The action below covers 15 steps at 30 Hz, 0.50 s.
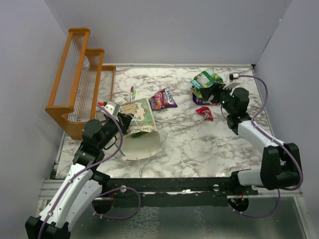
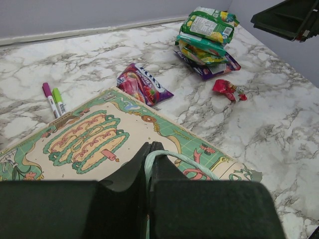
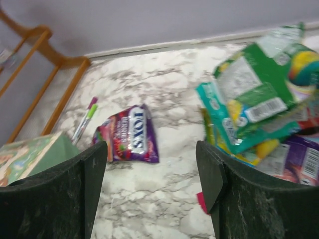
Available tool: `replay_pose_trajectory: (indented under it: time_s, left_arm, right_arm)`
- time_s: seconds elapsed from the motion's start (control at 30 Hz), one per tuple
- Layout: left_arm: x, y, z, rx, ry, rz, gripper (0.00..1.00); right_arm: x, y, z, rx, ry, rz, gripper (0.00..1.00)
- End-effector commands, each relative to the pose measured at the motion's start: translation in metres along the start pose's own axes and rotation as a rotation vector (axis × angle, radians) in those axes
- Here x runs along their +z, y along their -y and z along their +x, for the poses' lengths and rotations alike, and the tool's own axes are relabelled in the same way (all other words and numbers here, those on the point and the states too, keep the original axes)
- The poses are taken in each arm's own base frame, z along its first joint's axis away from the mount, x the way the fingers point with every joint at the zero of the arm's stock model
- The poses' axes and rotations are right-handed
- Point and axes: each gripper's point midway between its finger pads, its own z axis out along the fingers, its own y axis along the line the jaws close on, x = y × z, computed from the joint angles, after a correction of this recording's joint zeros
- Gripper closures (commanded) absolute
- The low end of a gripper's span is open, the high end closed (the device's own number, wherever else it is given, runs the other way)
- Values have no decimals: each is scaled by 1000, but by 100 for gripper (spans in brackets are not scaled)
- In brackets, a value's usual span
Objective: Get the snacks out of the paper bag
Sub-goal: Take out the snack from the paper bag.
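Note:
The mint-green paper bag (image 1: 139, 117) lies on its side, printed face (image 2: 94, 137) up, cream mouth toward the near edge. My left gripper (image 2: 149, 149) is shut on its string handle (image 2: 172, 156) at the bag's left side (image 1: 122, 122). Snacks lie on the marble: a purple packet (image 1: 163, 99) (image 3: 130, 134) just beyond the bag, a pile of green and purple packets (image 1: 205, 82) (image 2: 205, 35) at the back right, and a small red packet (image 1: 205, 113) (image 2: 228, 90). My right gripper (image 3: 152, 169) hangs open and empty beside the pile (image 1: 217, 93).
Two markers (image 1: 132, 93) (image 2: 54, 99) with purple and green caps lie beyond the bag's left corner. An orange wooden rack (image 1: 79, 79) stands at the back left. Grey walls close in the table on three sides.

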Motion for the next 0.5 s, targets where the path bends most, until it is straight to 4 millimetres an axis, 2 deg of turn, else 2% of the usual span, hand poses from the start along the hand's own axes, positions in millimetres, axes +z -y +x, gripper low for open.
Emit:
replay_pose_trajectory:
  time_s: [0.0, 0.1, 0.23, 0.37, 0.47]
  left_arm:
    - [-2, 6, -23, 7, 59, 19, 100]
    - [-2, 6, -23, 8, 61, 19, 100]
    - [-1, 5, -23, 8, 59, 19, 100]
    - [-1, 5, -23, 9, 59, 19, 100]
    - [0, 5, -22, 8, 55, 16, 100]
  right_arm:
    - [-16, -72, 3, -273, 37, -231, 28]
    - [-37, -132, 19, -461, 80, -440, 28]
    - [-81, -199, 51, -641, 163, -743, 28]
    - [-124, -247, 89, -835, 231, -995, 28]
    - [-148, -268, 126, -983, 245, -1160, 29]
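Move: The paper bag, held by its handle in the left fingers, lies some 40 cm to the right hand's left, 17 cm back and 12 cm lower. The purple packet lies about 28 cm left and 1 cm ahead of the right hand; the red packet is 8 cm back and 1 cm left. From the left hand, the bag's middle is about 4 cm right, 2 cm back and 16 cm below. The open, empty right hand sweeps left and back, about 19 cm each, turning counter-clockwise towards the bag. ##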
